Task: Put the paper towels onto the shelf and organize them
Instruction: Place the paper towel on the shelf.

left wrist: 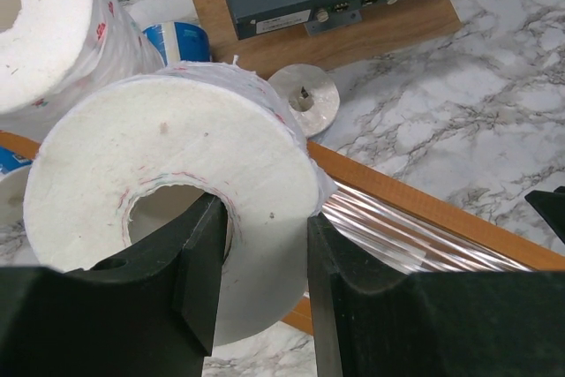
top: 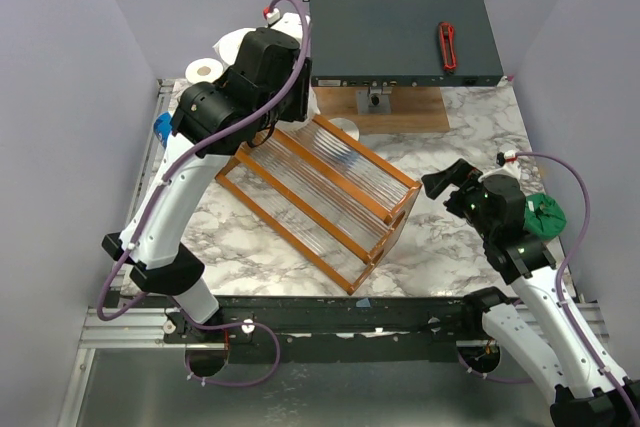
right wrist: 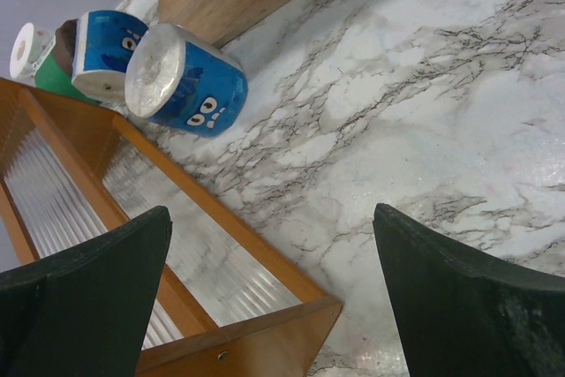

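My left gripper (left wrist: 265, 218) is shut on a plastic-wrapped white paper towel roll (left wrist: 177, 156), one finger inside its hollow core and the other against its outer wall. From above, that gripper (top: 282, 99) hangs over the back left end of the shelf (top: 320, 197), an orange-brown frame with clear ribbed tiers lying at an angle. My right gripper (right wrist: 272, 218) is open and holds nothing; it hovers by the shelf's right end (right wrist: 221, 333). Two blue-wrapped rolls (right wrist: 190, 81) (right wrist: 106, 50) lie behind the shelf. A green-wrapped roll (top: 545, 215) lies beside the right arm.
More white rolls (top: 205, 69) (top: 240, 42) stand at the back left corner. A dark grey metal box (top: 400, 37) with red-handled pliers (top: 447, 45) on it rests on a wooden board (top: 400, 112) at the back. Purple walls close in on both sides.
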{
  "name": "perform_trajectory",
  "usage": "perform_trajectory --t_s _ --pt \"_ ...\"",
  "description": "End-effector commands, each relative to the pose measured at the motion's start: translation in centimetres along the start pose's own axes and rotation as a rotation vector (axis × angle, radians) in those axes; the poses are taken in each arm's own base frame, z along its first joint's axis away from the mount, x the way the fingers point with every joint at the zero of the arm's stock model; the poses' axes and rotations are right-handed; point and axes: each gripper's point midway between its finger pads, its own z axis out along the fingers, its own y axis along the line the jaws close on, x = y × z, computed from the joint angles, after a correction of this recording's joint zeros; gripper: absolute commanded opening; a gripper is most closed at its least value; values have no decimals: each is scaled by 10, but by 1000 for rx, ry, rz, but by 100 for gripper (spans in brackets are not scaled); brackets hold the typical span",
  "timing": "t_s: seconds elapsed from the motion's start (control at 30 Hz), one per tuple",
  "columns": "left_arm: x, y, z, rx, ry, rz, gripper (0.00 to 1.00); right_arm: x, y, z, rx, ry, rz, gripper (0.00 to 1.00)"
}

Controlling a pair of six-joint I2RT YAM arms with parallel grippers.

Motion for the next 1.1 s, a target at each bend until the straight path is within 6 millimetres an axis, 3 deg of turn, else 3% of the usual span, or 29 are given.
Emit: perform_trajectory --t_s 0.0,0.2,0.67,0.83,1.07 --pt "-3 3 -5 11 -12 -13 10 1 3 -4 -11 9 -9 100" --pt "1 4 1 5 3 -12 13 1 2 -3 -10 11 -7 100" --pt "0 4 5 0 2 -23 50 1 1 -5 -5 9 -10 100" --pt "-1 3 6 3 1 -17 57 1 1 -4 -5 7 -11 100" --pt "-1 3 7 1 -4 -17 61 1 1 -4 -6 8 -11 100"
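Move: My left hand already pinches the paper towel roll by its wall, one finger down inside the core. Its place on the shelf's top board is about 12 cm below the hand, 3 cm to the left and 1 cm ahead. The first towel roll stands some 7 cm ahead and 10 cm left, its middle 6 cm lower; beyond the shelf, the small roll is roughly 14 cm ahead, 8 cm right and 37 cm down. From my right hand the board spot lies about 29 cm left, 6 cm ahead and 9 cm higher. With my left hand I ease the towel roll down about 1 cm onto the top board, just in front and to the right of the first roll. Then I hold nearly still and spread the fingers from about a third to over half open, so the inner one comes clear of the core wall while staying inside the core. ##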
